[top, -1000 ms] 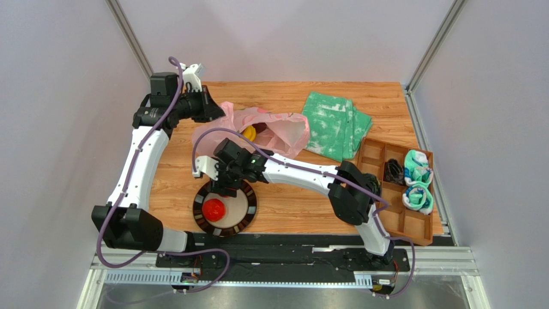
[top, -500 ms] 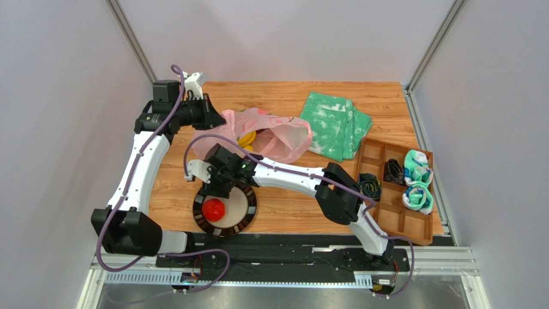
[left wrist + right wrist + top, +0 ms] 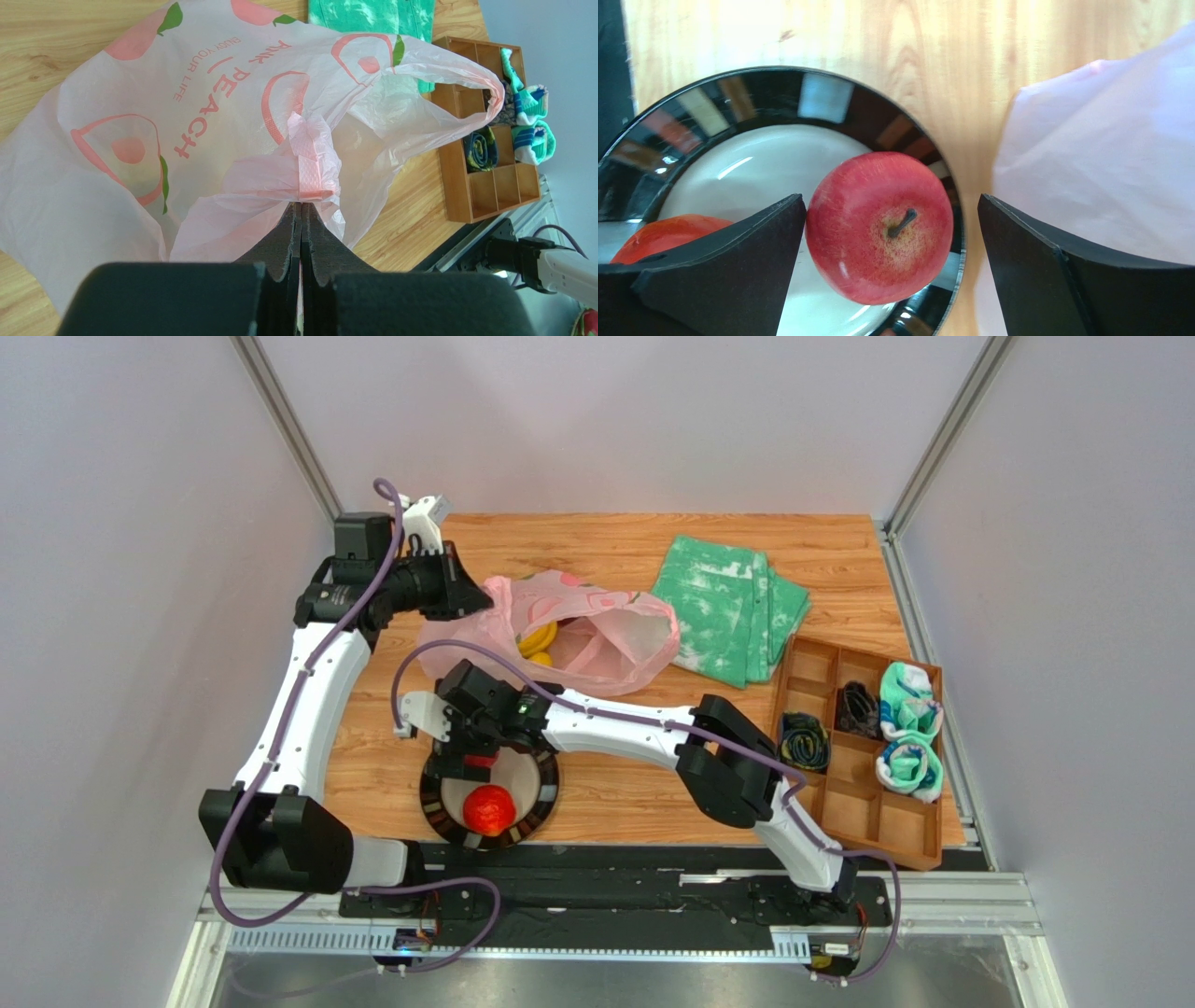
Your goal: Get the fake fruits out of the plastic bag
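Note:
The pink plastic bag (image 3: 617, 637) lies at the back centre of the table, and yellow bananas (image 3: 537, 637) show in its open mouth. My left gripper (image 3: 477, 595) is shut on a bunched handle of the bag (image 3: 312, 164), fingertips (image 3: 302, 204) pressed together. My right gripper (image 3: 892, 203) hovers open over the black-rimmed plate (image 3: 822, 98). A red apple (image 3: 878, 227) sits on the plate between its jaws, against the left finger and apart from the right one. A second red fruit (image 3: 664, 234) lies partly hidden behind the left finger. In the top view, a red fruit (image 3: 490, 809) shows on the plate (image 3: 544, 781).
A folded green-and-white cloth (image 3: 730, 609) lies right of the bag. A brown compartment tray (image 3: 870, 812) at the right edge holds rolled socks (image 3: 909, 728) and dark cables (image 3: 804, 739). The bag (image 3: 1102, 154) reaches close to the plate's rim.
My right gripper's jaws have spread wide and the red apple now rests on the plate. The right wrist shifted slightly left. The left gripper lowered the bag handle a little, then held still.

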You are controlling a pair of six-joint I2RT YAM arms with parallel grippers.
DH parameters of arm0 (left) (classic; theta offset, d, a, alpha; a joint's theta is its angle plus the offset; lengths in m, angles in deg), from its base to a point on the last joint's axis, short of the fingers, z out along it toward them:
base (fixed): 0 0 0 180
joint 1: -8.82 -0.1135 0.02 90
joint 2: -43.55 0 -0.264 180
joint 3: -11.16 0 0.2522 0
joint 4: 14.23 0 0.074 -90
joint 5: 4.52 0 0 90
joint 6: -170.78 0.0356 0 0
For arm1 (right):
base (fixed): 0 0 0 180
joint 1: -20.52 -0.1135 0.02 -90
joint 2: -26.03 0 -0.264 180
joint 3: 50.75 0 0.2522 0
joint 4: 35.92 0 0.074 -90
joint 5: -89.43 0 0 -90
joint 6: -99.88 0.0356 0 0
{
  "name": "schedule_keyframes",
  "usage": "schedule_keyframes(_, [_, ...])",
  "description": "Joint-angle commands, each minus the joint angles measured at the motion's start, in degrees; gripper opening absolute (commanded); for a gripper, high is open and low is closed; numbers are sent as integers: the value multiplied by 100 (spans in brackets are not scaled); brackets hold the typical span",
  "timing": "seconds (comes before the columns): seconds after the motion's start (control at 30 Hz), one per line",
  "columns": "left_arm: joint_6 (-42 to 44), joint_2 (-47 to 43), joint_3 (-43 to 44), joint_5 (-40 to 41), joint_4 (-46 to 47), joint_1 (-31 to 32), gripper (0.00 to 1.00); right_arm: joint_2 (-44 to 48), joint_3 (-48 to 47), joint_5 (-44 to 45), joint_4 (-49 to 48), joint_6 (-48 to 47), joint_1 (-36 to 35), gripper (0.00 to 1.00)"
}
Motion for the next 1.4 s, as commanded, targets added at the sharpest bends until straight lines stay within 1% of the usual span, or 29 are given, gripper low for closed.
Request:
schedule_keyframes(0.0, [-70,-138,42,-127,230,-45,0,56,-472,266,-281,62,56,100])
schedule_keyframes(0.17, [0,-103,130,-57,186,-45,0,416,-508,222,35,132,64,100])
schedule_keyframes(0.27, [27,-103,166,-13,168,-54,0,908,-394,74,377,211,108,100])
schedule_keyframes(0.3, [18,-94,183,-4,159,-54,0,1066,-333,-110,466,211,143,100])
schedule_keyframes(0.33, [18,-86,200,5,125,-54,0,1476,-141,-173,545,228,161,99])
schedule_keyframes(0.4, [18,-85,218,31,11,-54,0,1961,132,-321,739,290,284,98])
schedule_keyframes(0.43, [35,-94,236,49,-42,-54,0,2451,456,-401,774,316,406,97])
schedule_keyframes(0.5, [88,-173,210,49,-209,-54,0,2998,853,-533,792,421,565,97])
schedule_keyframes(0.53, [114,-199,201,49,-271,-54,0,3479,1228,-507,731,500,774,98])
schedule_keyframes(0.6, [202,-287,209,5,-524,-54,0,3799,1468,-410,564,746,1056,100])
schedule_keyframes(0.63, [264,-305,227,-47,-613,-54,0,3975,1539,-445,572,799,1380,99])
schedule_keyframes(0.67, [421,-392,218,-100,-684,-54,0,3985,1566,-385,581,826,1539,98])
schedule_keyframes(0.7, [483,-437,183,-135,-824,-54,0,3959,1549,-297,590,852,1689,94])
schedule_keyframes(0.73, [571,-481,166,-162,-903,-54,0,3898,1514,-192,625,853,2004,93])
schedule_keyframes(0.77, [850,-516,166,-214,-1009,-54,0,3671,1374,-60,651,827,2172,91])
schedule_keyframes(0.83, [1177,-507,192,-355,-1377,-54,0,3380,1207,142,686,469,2515,87])
schedule_keyframes(0.87, [1352,-473,227,-207,-1657,-54,0,3039,1119,787,643,344,2595,87])
schedule_keyframes(0.9, [1511,-481,244,-162,-1747,-54,0,2897,970,1046,582,299,2665,92])
schedule_keyframes(0.97, [1783,-612,149,-48,-1801,-54,0,2563,759,1224,642,220,2964,96])
schedule_keyframes(1.0, [1880,-639,17,91,-1801,-54,0,2300,618,1259,686,194,3043,97])
schedule_keyframes(1.07, [2178,-605,-45,363,-1897,-54,0,2149,643,1103,660,97,3237,98])
schedule_keyframes(1.13, [2329,-508,7,567,-1985,-80,0,2008,661,787,651,149,3421,98])
schedule_keyframes(1.2, [2522,-367,121,760,-2055,-107,0,1824,626,811,590,237,3474,97])
schedule_keyframes(1.23, [2627,-323,182,752,-2064,-107,0,1745,582,924,485,229,3475,94])
schedule_keyframes(1.27, [2654,-262,322,656,-2056,-107,0,1657,486,934,519,220,3475,83])
schedule_keyframes(1.3, [2629,-226,402,621,-1995,-107,0,1543,329,960,572,229,3483,75])
schedule_keyframes(1.33, [2567,-183,472,594,-1898,-107,0,1237,-134,987,781,237,3492,65])
schedule_keyframes(1.37, [2454,-34,717,507,-1688,-107,0,1095,-391,1013,914,255,3501,54])
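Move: Just below the right hand's open fingers sits the apple on the plate, the tomato about 10 cm back of it. The bag's right rim, its next target, is some 22 cm ahead, 31 cm to its right and slightly higher; the bananas inside lie about 20 cm ahead and 8 cm right of that hand. From the left hand, shut on the bag's left handle, the right rim is roughly 10 cm ahead, 29 cm right and 13 cm lower. Rising off the apple with open fingers, the right hand arcs up to about 25 cm, swings right and then forward past the bag's mouth, and drops to the right rim, turning some 40 degrees clockwise; its fingers straddle the rim and start closing. Meanwhile the left hand, still gripping the handle, draws it back about 5 cm, with a smaller shift down and left, and rolls left side up. ##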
